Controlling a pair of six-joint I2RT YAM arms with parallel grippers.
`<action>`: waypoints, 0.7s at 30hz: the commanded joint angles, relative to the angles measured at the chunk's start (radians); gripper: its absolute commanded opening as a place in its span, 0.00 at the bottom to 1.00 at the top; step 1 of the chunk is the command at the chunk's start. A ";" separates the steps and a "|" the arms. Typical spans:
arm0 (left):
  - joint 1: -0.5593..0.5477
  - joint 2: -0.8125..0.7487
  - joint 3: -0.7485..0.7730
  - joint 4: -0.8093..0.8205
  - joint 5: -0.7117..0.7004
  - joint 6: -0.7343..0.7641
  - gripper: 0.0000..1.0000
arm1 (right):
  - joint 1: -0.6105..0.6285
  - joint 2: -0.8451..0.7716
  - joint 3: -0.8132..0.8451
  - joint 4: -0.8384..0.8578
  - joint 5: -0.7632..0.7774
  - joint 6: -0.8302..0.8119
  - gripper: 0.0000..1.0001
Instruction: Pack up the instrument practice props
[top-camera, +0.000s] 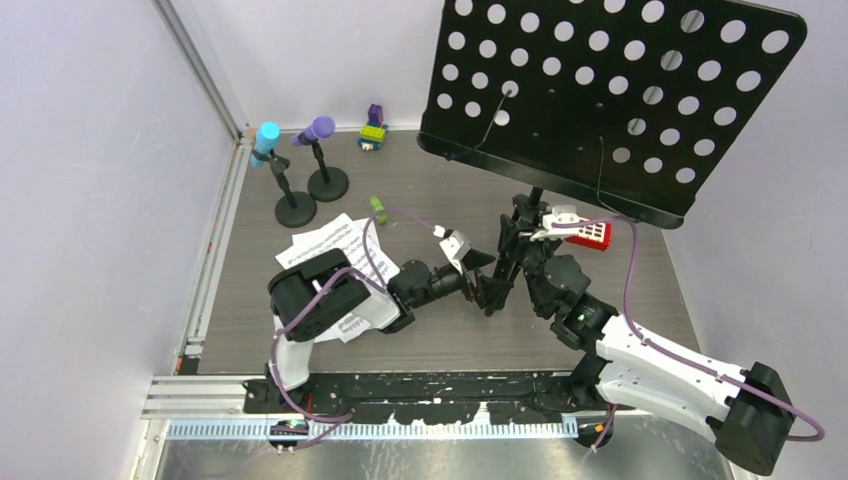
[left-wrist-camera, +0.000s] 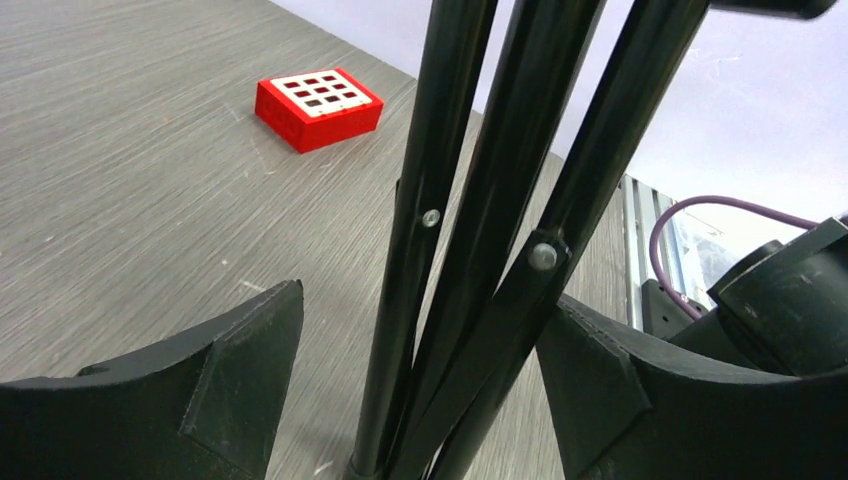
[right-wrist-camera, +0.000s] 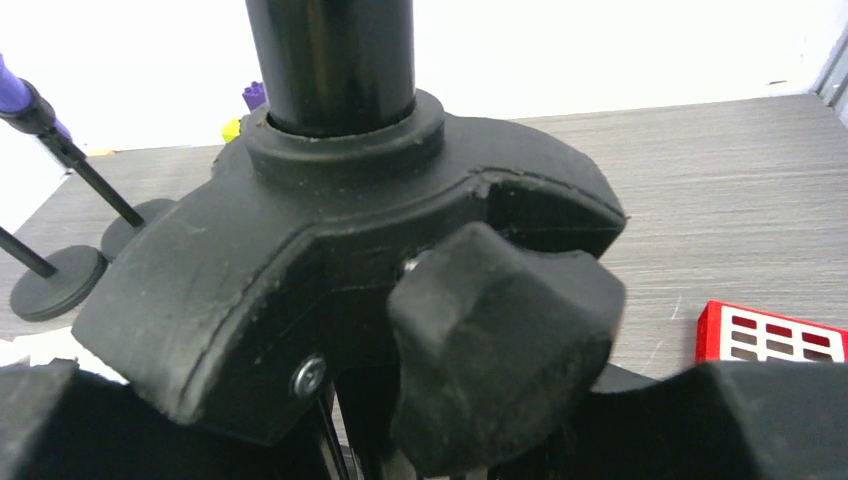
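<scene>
The black perforated music rack (top-camera: 610, 90) is held at the back right with its tripod legs (top-camera: 507, 255) folded. My left gripper (top-camera: 490, 290) is open around the folded legs (left-wrist-camera: 470, 250): the right finger (left-wrist-camera: 600, 390) touches one leg and the left finger (left-wrist-camera: 240, 370) stands apart. My right gripper (top-camera: 540, 262) is shut on the rack's tripod hub (right-wrist-camera: 300, 230), beside its knob (right-wrist-camera: 500, 330). White sheet-music pages (top-camera: 325, 245) lie under the left arm. The cyan microphone (top-camera: 266, 140) and purple microphone (top-camera: 318, 130) sit in two round-based holders (top-camera: 295, 210) at the back left.
A small red block with a white grid (top-camera: 590, 235) lies on the table just right of the tripod. Coloured toy bricks (top-camera: 373, 130) sit by the back wall and a green brick (top-camera: 378, 207) lies near the pages. Walls close in on the left and back.
</scene>
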 joint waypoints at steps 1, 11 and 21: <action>0.001 0.046 0.081 0.031 -0.001 0.010 0.84 | 0.003 -0.060 0.106 0.203 -0.006 0.052 0.00; -0.014 0.112 0.135 0.045 0.108 -0.070 0.60 | 0.003 -0.033 0.176 0.096 0.112 0.140 0.00; -0.027 0.073 0.076 0.041 0.146 -0.088 0.12 | -0.079 0.001 0.286 -0.100 0.188 0.187 0.00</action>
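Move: The music stand's folded legs already stand between the open left fingers, about 4 cm to the left hand's right, 1 cm back and level with it. The red brick is some 25 cm right, 11 cm ahead, 12 cm down; the sheet music 31 cm left, 3 cm ahead. From the right hand, holding the stand just below its hub, that stretch of legs lies about 6 cm back, 1 cm left, 12 cm down. Left hand slides about 4 cm right, drifting back, pinching the folded legs; right hand, still gripping, shifts right. ##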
